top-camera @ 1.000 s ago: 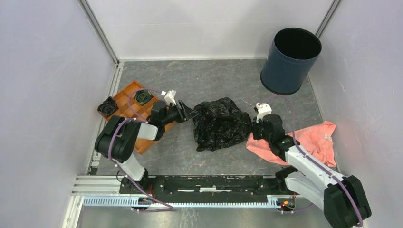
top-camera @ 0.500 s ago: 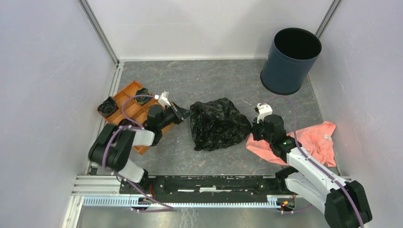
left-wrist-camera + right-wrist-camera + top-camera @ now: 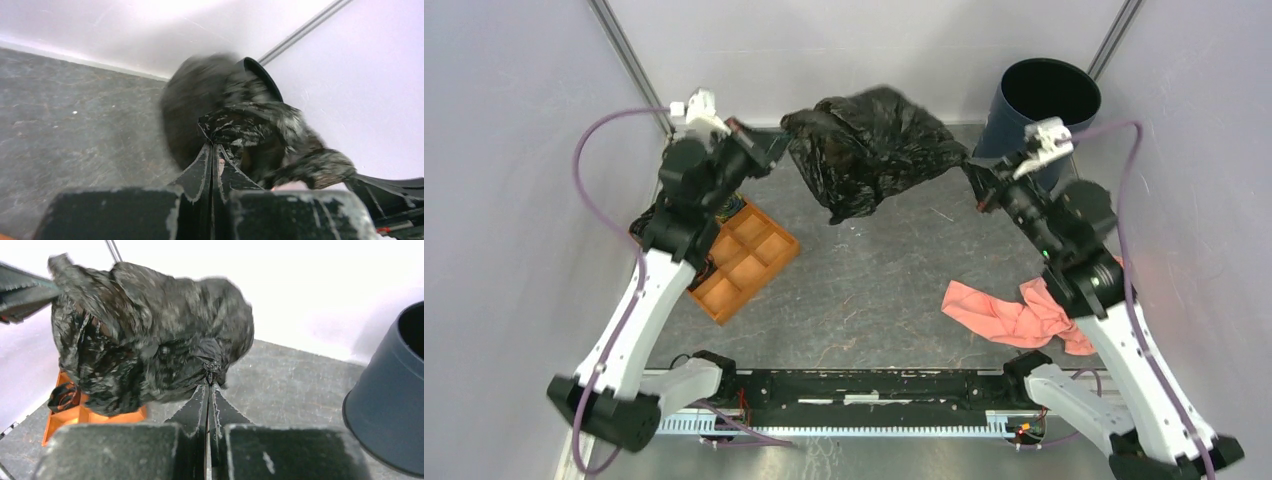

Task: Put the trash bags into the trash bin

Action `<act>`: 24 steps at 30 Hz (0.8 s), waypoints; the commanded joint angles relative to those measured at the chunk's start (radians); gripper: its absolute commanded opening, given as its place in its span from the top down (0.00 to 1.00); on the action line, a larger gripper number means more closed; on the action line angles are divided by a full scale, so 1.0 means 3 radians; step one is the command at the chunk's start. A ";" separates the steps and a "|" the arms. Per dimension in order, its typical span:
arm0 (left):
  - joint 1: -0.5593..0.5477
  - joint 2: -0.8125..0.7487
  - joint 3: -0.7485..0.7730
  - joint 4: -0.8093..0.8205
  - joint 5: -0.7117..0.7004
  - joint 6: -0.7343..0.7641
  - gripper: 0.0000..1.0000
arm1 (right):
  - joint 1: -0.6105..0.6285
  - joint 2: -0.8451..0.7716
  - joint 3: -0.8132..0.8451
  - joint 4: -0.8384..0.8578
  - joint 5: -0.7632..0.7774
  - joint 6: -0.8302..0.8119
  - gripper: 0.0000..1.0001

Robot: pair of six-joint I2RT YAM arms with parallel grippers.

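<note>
A big glossy black trash bag (image 3: 869, 147) hangs in the air between my two grippers, left of the bin. My left gripper (image 3: 776, 143) is shut on its left edge, and the film bunches at my closed fingertips in the left wrist view (image 3: 214, 145). My right gripper (image 3: 973, 178) is shut on its right edge, pinching a knot of film (image 3: 210, 381). The navy round trash bin (image 3: 1036, 125) stands open at the back right, also in the right wrist view (image 3: 390, 405). A small black wad (image 3: 62, 396) lies in the orange tray.
An orange compartment tray (image 3: 742, 256) lies on the floor at the left, under my left arm. A pink cloth (image 3: 1024, 313) lies at the right, under my right arm. White walls close in the sides and back.
Both arms have risen and carried the big bag from the floor up and toward the back. The pink cloth is uncovered and bunched. The tray now lies nearer the middle.
</note>
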State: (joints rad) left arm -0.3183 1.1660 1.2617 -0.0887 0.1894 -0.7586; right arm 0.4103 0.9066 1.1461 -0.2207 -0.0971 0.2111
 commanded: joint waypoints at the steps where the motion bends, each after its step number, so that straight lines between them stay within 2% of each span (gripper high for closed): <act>1: -0.0004 -0.0425 -0.0901 -0.0581 -0.0498 0.0133 0.98 | -0.0005 -0.0338 -0.0686 -0.0062 0.0121 -0.0092 1.00; 6: -0.0006 -0.0628 -0.2188 -0.0548 -0.0184 0.0010 0.98 | -0.0006 -0.0667 -0.2238 0.0096 -0.0348 0.0142 1.00; 7: -0.0003 -0.0760 -0.2344 -0.0470 -0.0113 -0.0009 0.98 | -0.0007 -0.0735 -0.2365 0.0130 -0.0388 0.0192 1.00; 9: -0.0003 -0.0975 -0.2376 -0.0469 -0.0075 0.0019 0.98 | -0.0007 -0.0784 -0.2238 0.0119 -0.0345 0.0178 1.00; 10: -0.0006 -0.0996 -0.2248 -0.0515 -0.0062 0.0060 0.98 | -0.0007 -0.0757 -0.2082 0.0122 -0.0298 0.0147 1.00; 12: -0.0007 -0.0830 -0.1573 -0.0751 0.0043 0.0179 0.98 | -0.0003 -0.0512 -0.1462 0.0055 -0.0241 0.0029 1.00; 17: -0.0008 -0.0295 0.0570 -0.1257 0.0426 0.0355 0.98 | -0.0006 0.0021 0.0424 -0.0233 -0.0216 -0.0075 0.99; 19: -0.0008 -0.0262 0.1196 -0.1277 0.0513 0.0345 0.98 | -0.0005 0.0076 0.1007 -0.0372 -0.0146 -0.0113 0.99; 21: -0.0008 -0.0342 0.1436 -0.1277 0.0435 0.0387 0.98 | -0.0006 0.0037 0.1182 -0.0431 -0.0101 -0.0121 1.00; 23: -0.0008 -0.0531 0.1163 -0.1268 0.0175 0.0401 0.98 | -0.0004 -0.0091 0.0915 -0.0359 -0.0112 -0.0080 1.00; 24: -0.0008 -0.0681 0.0835 -0.1241 0.0055 0.0348 0.98 | -0.0005 -0.0176 0.0684 -0.0312 -0.0133 -0.0030 1.00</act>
State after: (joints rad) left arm -0.3206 1.0599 1.6619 -0.3840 0.2657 -0.6937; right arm 0.4103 0.9073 1.4841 -0.2600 -0.1452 0.1963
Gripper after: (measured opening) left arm 0.029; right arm 0.006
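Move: Both hands already grip opposite corners of the black trash bag high over the table. Its middle hangs some 14 cm left of the right hand, 4 cm ahead and slightly below; from the left hand it is about 14 cm right, level fore and aft. The trash bin's middle is roughly 26 cm ahead of the right hand, 23 cm right and 26 cm below. The pink cloth lies 16 cm back, 16 cm right and 40 cm below the right hand. Keeping the bag pinched between them, both hands shake it together. They swing down a good 30 cm towards the table and draw back, fingers tipping down about 40 degrees, then whip up again past the starting height to about 14 cm above it. They end somewhat nearer the base with fingers tilted slightly upward. ##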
